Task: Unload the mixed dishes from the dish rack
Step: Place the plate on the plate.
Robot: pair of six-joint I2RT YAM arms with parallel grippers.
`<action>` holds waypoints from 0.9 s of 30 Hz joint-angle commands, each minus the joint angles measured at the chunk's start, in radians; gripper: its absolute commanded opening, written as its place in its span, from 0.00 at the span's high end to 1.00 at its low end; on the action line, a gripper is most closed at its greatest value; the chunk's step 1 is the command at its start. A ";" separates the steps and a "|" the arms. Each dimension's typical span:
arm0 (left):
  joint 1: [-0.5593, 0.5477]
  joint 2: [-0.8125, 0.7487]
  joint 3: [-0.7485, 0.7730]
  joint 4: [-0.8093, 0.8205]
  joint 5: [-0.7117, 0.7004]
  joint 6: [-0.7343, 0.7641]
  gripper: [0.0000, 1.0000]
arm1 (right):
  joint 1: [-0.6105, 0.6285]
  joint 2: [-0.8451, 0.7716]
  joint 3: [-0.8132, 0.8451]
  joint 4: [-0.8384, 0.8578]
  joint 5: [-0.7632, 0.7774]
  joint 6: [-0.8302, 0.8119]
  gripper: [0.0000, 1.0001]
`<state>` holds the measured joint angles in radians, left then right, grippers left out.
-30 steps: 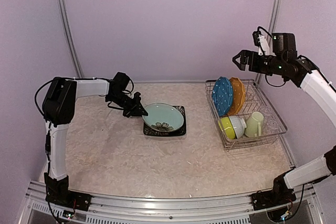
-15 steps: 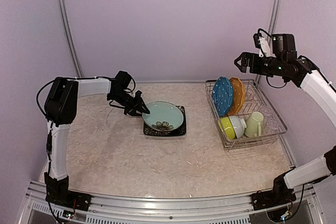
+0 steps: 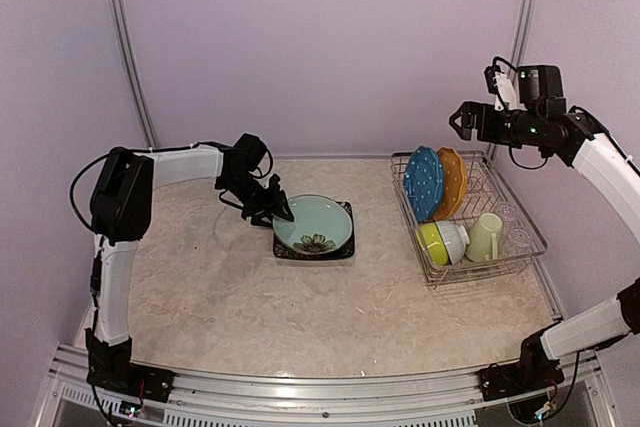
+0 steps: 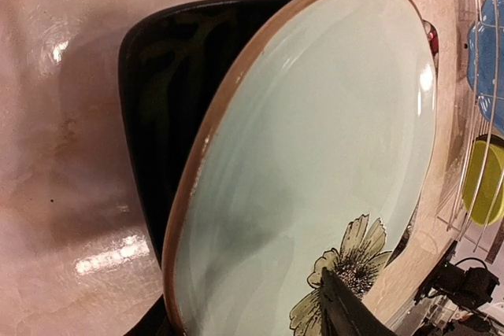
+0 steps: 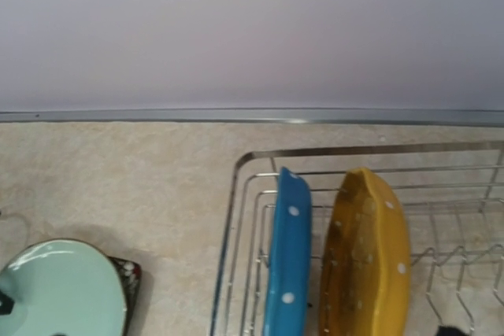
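Note:
The pale green flowered plate (image 3: 313, 224) rests, a little tilted, on the black square plate (image 3: 345, 212) at mid-table. My left gripper (image 3: 277, 211) is at its left rim with the jaws spread. In the left wrist view one finger (image 4: 342, 312) hangs over the flower on the plate (image 4: 315, 155), and the other is hidden below the rim. The dish rack (image 3: 530, 247) on the right holds the blue dotted plate (image 3: 424, 182), orange plate (image 3: 451, 180), lime bowl (image 3: 432, 243), white bowl (image 3: 455, 239) and pale green mug (image 3: 485, 237). My right gripper (image 3: 462, 119) hovers open, high above the rack's far left corner.
Metal frame posts stand at the back left and back right, and a rail runs along the near edge. The rack (image 5: 236, 194) lies close to the right wall. In the right wrist view the blue plate (image 5: 287, 265) and orange plate (image 5: 366, 249) stand upright side by side.
My left gripper's jaws have spread and it has barely moved, still at the pale green plate's rim. The plate now sits on the black plate. The right arm has hardly moved.

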<state>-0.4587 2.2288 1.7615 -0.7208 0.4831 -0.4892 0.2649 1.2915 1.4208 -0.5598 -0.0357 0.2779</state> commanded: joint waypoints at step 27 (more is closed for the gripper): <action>-0.079 -0.052 0.176 -0.294 -0.404 0.126 0.01 | -0.029 -0.026 -0.025 -0.077 0.112 -0.008 0.01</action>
<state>-0.5423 2.2234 1.9324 -0.9752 0.1040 -0.3779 0.2508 1.2903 1.4143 -0.6102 0.0727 0.2775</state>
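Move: The light green plate, its left rim between the left hand's part-open fingers and still tilted up, has its middle about 7 cm to that hand's right, level ahead, and 2 cm below. The black square plate lies beneath it, also 7 cm right, 1 cm back and some 4 cm down. From the empty right hand, the orange plate stands roughly 6 cm ahead, 3 cm right and 24 cm down; the blue plate, 6 cm ahead, 2 cm left, equally low. The green plate's left rim is let go as the left fingers open from half to fully wide, the wrist swinging some 20 degrees from slanting rightward to nearly straight down. Meanwhile that hand shifts about 2 cm left, dragging the stacked plates with it, then rises about 2 cm. The right hand, open, eases 2.5 cm right and slightly down above the rack, turning a little clockwise. ##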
